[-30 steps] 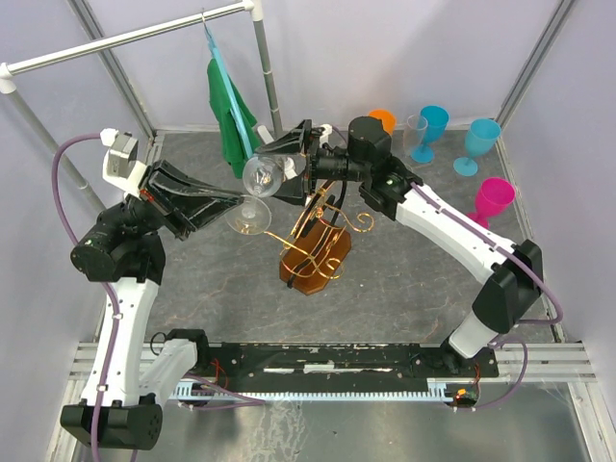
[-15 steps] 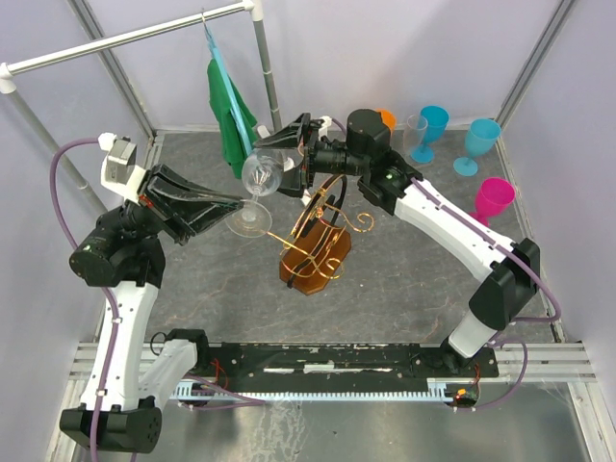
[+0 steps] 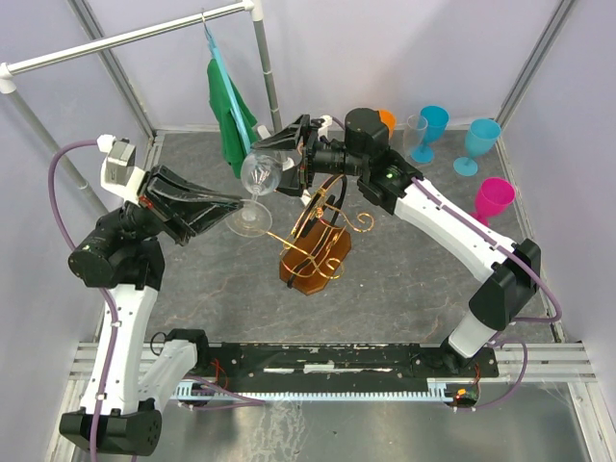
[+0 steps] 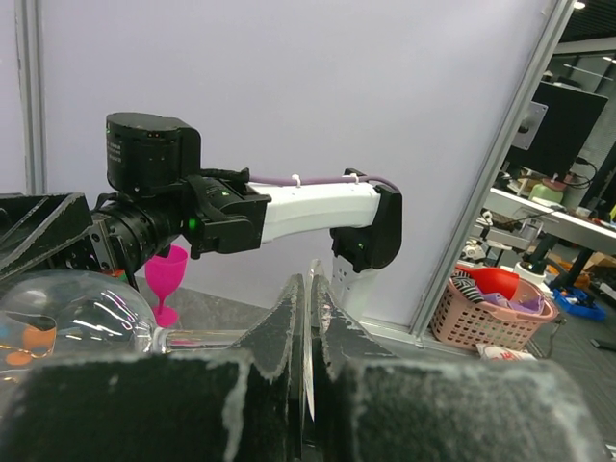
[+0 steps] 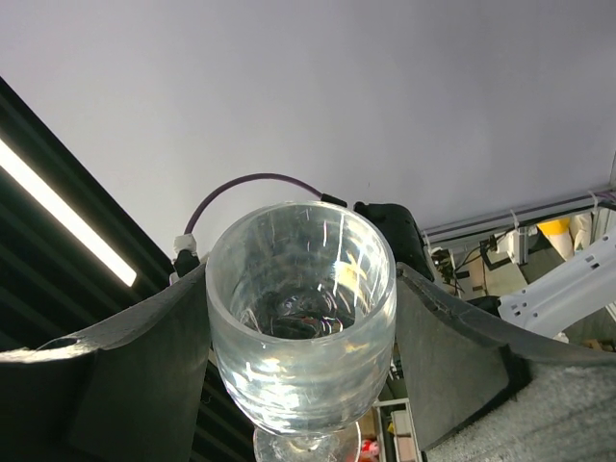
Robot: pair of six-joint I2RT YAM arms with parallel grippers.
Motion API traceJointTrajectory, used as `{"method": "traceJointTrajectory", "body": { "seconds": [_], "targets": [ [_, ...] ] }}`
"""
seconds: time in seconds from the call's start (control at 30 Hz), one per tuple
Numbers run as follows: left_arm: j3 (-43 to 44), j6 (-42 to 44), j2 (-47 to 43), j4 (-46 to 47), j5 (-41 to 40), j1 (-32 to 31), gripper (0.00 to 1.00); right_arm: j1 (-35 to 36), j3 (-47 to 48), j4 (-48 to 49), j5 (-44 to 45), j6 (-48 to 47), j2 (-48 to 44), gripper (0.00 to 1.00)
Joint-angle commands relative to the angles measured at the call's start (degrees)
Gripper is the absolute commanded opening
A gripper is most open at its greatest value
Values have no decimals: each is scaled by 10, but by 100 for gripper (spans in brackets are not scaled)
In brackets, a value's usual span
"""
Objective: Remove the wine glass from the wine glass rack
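The clear wine glass (image 3: 260, 173) hangs in the air, lying on its side up and to the left of the wine glass rack (image 3: 313, 241), apart from its gold wire arms. My left gripper (image 3: 239, 204) is shut on the glass's thin foot, whose edge shows between the pressed jaws (image 4: 310, 289); the stem and bowl (image 4: 67, 313) run off toward my right gripper. My right gripper (image 3: 269, 166) has the bowl between its fingers. In the right wrist view the bowl (image 5: 300, 318) fills the gap of that gripper (image 5: 300, 272), with a finger against each side.
A green cloth (image 3: 231, 120) hangs from the grey rail (image 3: 125, 37) at the back left. Several plastic goblets stand at the back right: orange (image 3: 382, 118), clear (image 3: 416, 130), blue (image 3: 478, 142), pink (image 3: 493, 200). The rack's amber base (image 3: 310, 268) sits mid-table.
My right gripper stayed over the bowl and its fingers narrowed onto it. The left gripper and the glass shifted only slightly.
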Motion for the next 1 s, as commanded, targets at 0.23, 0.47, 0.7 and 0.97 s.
{"method": "traceJointTrajectory", "body": {
  "seconds": [0.23, 0.47, 0.7, 0.97],
  "targets": [
    [9, 62, -24, -53, -19, -1, 76, 5, 20, 66, -3, 13, -1, 72],
    [35, 92, -43, -108, -29, -1, 89, -28, 20, 54, -23, -16, 2, 70],
    [47, 153, -70, -209, -55, -2, 93, -158, -28, -23, -58, -114, -61, 69],
    [34, 166, -74, -237, -62, -3, 94, -360, -32, -115, -102, -251, -117, 64]
  ]
}}
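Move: The right hand already has the clear wine glass by its bowl, and the standing clear glass is about 28 cm ahead, 31 cm right and 35 cm below. Beside that stand the orange glass, some 6 cm to its left, and the blue glass, about 6 cm to its right and 2 cm farther out. The left fingers pinch the held glass's stem, its middle about 4 cm ahead and 1 cm right. Left fingers free the stem; right hand swings the glass some 20 cm right and forward towards standing glasses. ##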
